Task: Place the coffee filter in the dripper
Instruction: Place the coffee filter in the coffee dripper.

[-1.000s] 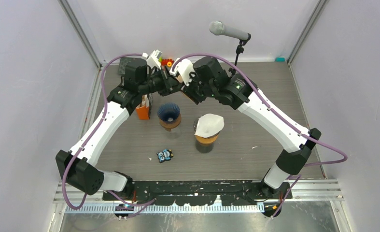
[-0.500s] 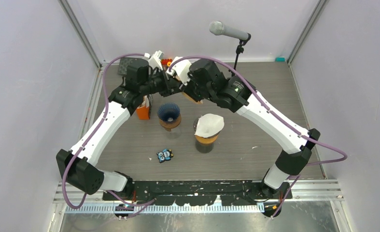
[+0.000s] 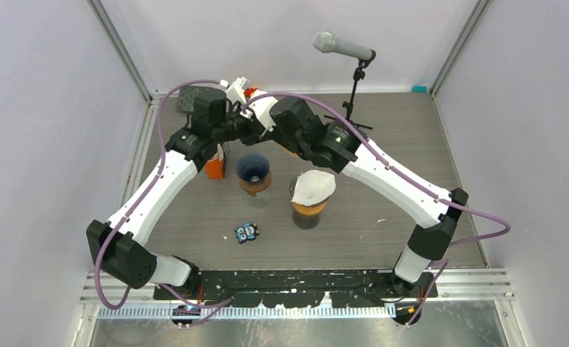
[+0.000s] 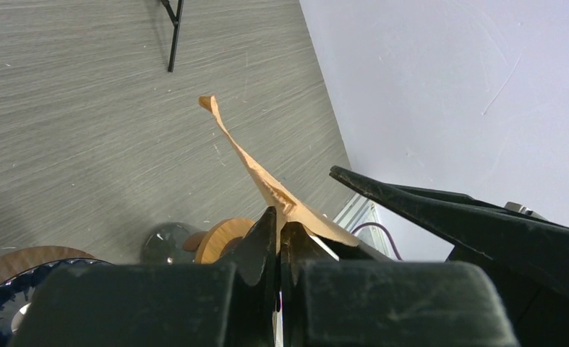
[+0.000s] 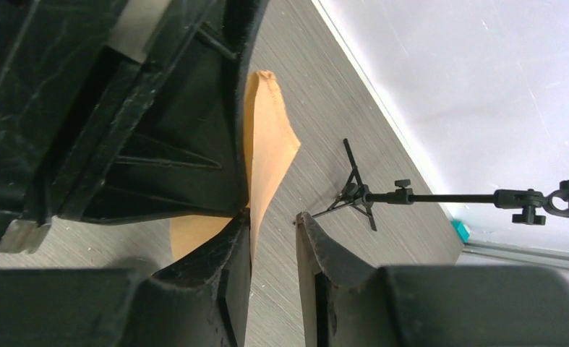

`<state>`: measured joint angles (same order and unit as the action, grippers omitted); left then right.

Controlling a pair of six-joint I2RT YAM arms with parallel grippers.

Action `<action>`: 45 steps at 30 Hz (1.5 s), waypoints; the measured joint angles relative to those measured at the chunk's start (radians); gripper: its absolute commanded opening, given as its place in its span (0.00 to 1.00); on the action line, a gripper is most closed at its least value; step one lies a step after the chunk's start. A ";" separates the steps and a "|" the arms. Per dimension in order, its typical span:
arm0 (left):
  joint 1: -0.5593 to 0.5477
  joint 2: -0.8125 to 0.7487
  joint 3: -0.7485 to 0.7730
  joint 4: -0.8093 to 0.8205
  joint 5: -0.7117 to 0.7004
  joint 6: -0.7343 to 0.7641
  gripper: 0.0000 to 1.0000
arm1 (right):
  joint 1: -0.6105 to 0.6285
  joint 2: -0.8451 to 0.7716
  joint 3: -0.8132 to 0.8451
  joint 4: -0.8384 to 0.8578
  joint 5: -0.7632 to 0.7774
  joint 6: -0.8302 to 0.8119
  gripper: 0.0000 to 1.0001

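Note:
A brown paper coffee filter sticks up from my left gripper, which is shut on its lower edge. My right gripper is open around the same filter; the paper lies against one finger, with a gap to the other. Both grippers meet above the back of the table. The empty blue dripper stands on a wooden collar just in front of them. A second dripper to its right holds a white filter.
An orange box stands left of the blue dripper. A microphone on a small tripod is at the back right. A small blue toy lies near the front. A dark pad sits at the back left.
My right gripper has stayed beside the left gripper, and its jaws have narrowed around the brown filter. The left gripper stays shut on the filter.

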<state>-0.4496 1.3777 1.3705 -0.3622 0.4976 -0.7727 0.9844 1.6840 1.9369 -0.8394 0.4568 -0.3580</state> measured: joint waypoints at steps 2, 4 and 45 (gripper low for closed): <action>0.000 0.000 0.000 -0.001 0.000 0.001 0.00 | -0.001 0.000 0.000 0.006 0.014 0.001 0.28; 0.000 0.000 0.000 -0.002 0.000 0.004 0.00 | -0.001 0.000 0.000 0.012 0.023 0.002 0.22; 0.000 0.080 0.063 -0.024 -0.085 0.017 0.22 | -0.006 0.058 0.029 0.038 0.097 0.160 0.01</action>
<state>-0.4496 1.4574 1.4330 -0.3862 0.4122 -0.7555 0.9783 1.7420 1.9659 -0.8017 0.5533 -0.1982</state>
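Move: Just ahead of the right hand, some 2 cm out and 2 cm to its left at about the same height, is the middle of the brown coffee filter. From the left hand, whose shut fingers hold it, that middle is about 2 cm ahead and 3 cm to the right. The empty blue dripper stands about 4 cm back, 7 cm left and 18 cm below the right hand; the dripper with the white filter is roughly 10 cm back, 6 cm right and 16 cm below. Closing from a third open to shut, the right fingers pinch the filter lying between them; as they shut, the left fingers release their pinch and open about a third around it. The right hand eases forward under 2 cm, turning some 10 degrees clockwise, while the left rises slightly, sinks back a little lower and slides about 2.5 cm forward along the paper. ##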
